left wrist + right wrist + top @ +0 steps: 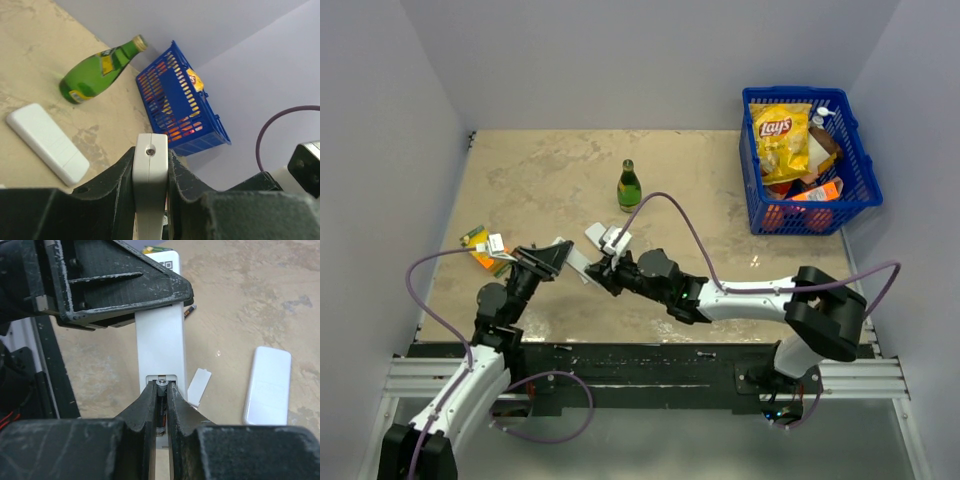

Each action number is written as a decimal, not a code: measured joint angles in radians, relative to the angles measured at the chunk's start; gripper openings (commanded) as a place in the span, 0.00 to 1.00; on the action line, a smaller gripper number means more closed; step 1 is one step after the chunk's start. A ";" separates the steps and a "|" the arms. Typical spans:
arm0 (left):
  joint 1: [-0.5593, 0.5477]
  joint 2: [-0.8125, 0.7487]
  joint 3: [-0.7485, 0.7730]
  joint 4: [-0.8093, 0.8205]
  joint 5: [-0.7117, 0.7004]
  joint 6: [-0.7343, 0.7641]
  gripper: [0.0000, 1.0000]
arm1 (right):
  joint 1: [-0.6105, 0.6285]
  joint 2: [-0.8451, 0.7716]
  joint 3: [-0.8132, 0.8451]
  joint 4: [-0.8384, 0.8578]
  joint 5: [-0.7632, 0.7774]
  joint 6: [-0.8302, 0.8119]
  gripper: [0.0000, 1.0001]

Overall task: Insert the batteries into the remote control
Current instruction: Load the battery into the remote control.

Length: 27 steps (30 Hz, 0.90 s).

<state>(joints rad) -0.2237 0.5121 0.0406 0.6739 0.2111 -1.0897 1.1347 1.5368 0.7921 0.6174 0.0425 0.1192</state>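
Observation:
My left gripper (150, 152) is shut on the white remote control (149, 190), holding it edge-on above the table. In the right wrist view the remote control (160, 340) shows its back with the battery bay open at its near end. My right gripper (160, 386) is shut on one dark battery (160, 402), which sits in that bay between the fingers. A second thin battery (189, 311) lies on the table beyond the remote. From above, the two grippers (552, 260) (605, 270) meet at the remote (575, 262).
A small white cover (199, 386) and a longer white bar (267, 385) lie on the table to the right of the remote. A green bottle (629, 187) stands mid-table. A blue basket (808, 160) of snacks is at the back right. An orange packet (480, 247) lies on the left.

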 measured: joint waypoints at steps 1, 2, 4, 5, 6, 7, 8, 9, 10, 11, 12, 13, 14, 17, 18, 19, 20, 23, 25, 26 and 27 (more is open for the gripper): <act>0.000 0.018 -0.008 0.006 -0.014 -0.003 0.00 | -0.001 0.021 0.009 0.000 0.008 0.001 0.02; 0.000 0.037 -0.016 0.013 -0.032 -0.007 0.00 | -0.003 0.044 0.020 -0.002 0.016 0.001 0.02; 0.002 0.081 -0.025 0.027 -0.064 -0.013 0.00 | -0.006 0.092 0.045 -0.004 0.030 -0.001 0.04; 0.002 0.113 -0.026 0.032 -0.078 -0.015 0.00 | -0.008 0.114 0.056 -0.005 0.037 -0.002 0.05; 0.003 0.147 -0.026 0.044 -0.091 -0.017 0.00 | -0.011 0.129 0.063 -0.007 0.040 -0.002 0.06; 0.003 0.182 -0.026 0.061 -0.101 -0.018 0.00 | -0.014 0.145 0.071 -0.009 0.043 -0.003 0.09; 0.003 0.213 -0.026 0.076 -0.109 -0.018 0.00 | -0.018 0.159 0.079 -0.013 0.044 -0.003 0.10; 0.003 0.240 -0.026 0.090 -0.115 -0.018 0.00 | -0.021 0.171 0.085 -0.018 0.043 -0.003 0.12; 0.003 0.267 -0.026 0.109 -0.120 -0.018 0.00 | -0.024 0.180 0.092 -0.022 0.043 -0.003 0.13; 0.003 0.288 -0.026 0.127 -0.122 -0.018 0.00 | -0.027 0.185 0.097 -0.027 0.041 -0.003 0.13; 0.003 0.305 -0.026 0.142 -0.124 -0.018 0.00 | -0.030 0.188 0.101 -0.032 0.039 -0.002 0.13; 0.003 0.318 -0.026 0.156 -0.127 -0.017 0.00 | -0.033 0.192 0.109 -0.040 0.036 -0.001 0.13; 0.003 0.327 -0.026 0.166 -0.129 -0.017 0.00 | -0.035 0.192 0.113 -0.047 0.033 0.000 0.13; 0.003 0.336 -0.026 0.187 -0.130 -0.006 0.00 | -0.040 0.192 0.127 -0.066 0.026 0.001 0.12; 0.003 0.337 -0.026 0.191 -0.130 -0.002 0.00 | -0.041 0.192 0.129 -0.070 0.024 0.001 0.12; 0.003 0.338 -0.026 0.194 -0.128 0.005 0.00 | -0.042 0.191 0.132 -0.077 0.023 0.001 0.11; 0.003 0.338 -0.026 0.195 -0.125 0.012 0.00 | -0.042 0.190 0.136 -0.086 0.023 0.001 0.11; 0.003 0.344 -0.026 0.201 -0.106 0.029 0.00 | -0.042 0.184 0.140 -0.105 0.023 0.001 0.11; 0.003 0.354 -0.026 0.208 -0.082 0.032 0.00 | -0.040 0.176 0.140 -0.118 0.022 0.000 0.11; 0.003 0.360 -0.026 0.214 -0.075 0.032 0.00 | -0.040 0.172 0.140 -0.126 0.023 -0.001 0.11; 0.003 0.368 -0.026 0.224 -0.065 0.033 0.00 | -0.039 0.169 0.139 -0.130 0.023 -0.001 0.11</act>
<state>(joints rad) -0.2207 0.8799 0.0147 0.8978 0.1459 -1.0569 1.0954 1.7058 0.9314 0.4877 0.0650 0.1184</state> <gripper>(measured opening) 0.290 0.126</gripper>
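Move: The left hand holds the remote control, whose open battery compartment is about 9 cm to that hand's right, 6 cm back and a little lower. The right fingers are already at the compartment with the battery between them; its middle is about 1 cm to their left and 1 cm below. From the right hand, the loose battery cover lies some 8 cm ahead and 5 cm left, and the white box 15 cm straight ahead, both about 15 cm down. Bring both grippers down together about 5 cm and forward some 3 cm, drifting slightly left, then nearly halt there. Keep the remote gripped in the left and the battery between the right fingertips at the compartment. Let both sets of fingers dip by roughly 10 degrees, and finish by easing the left gripper about 1 cm back to the right. ##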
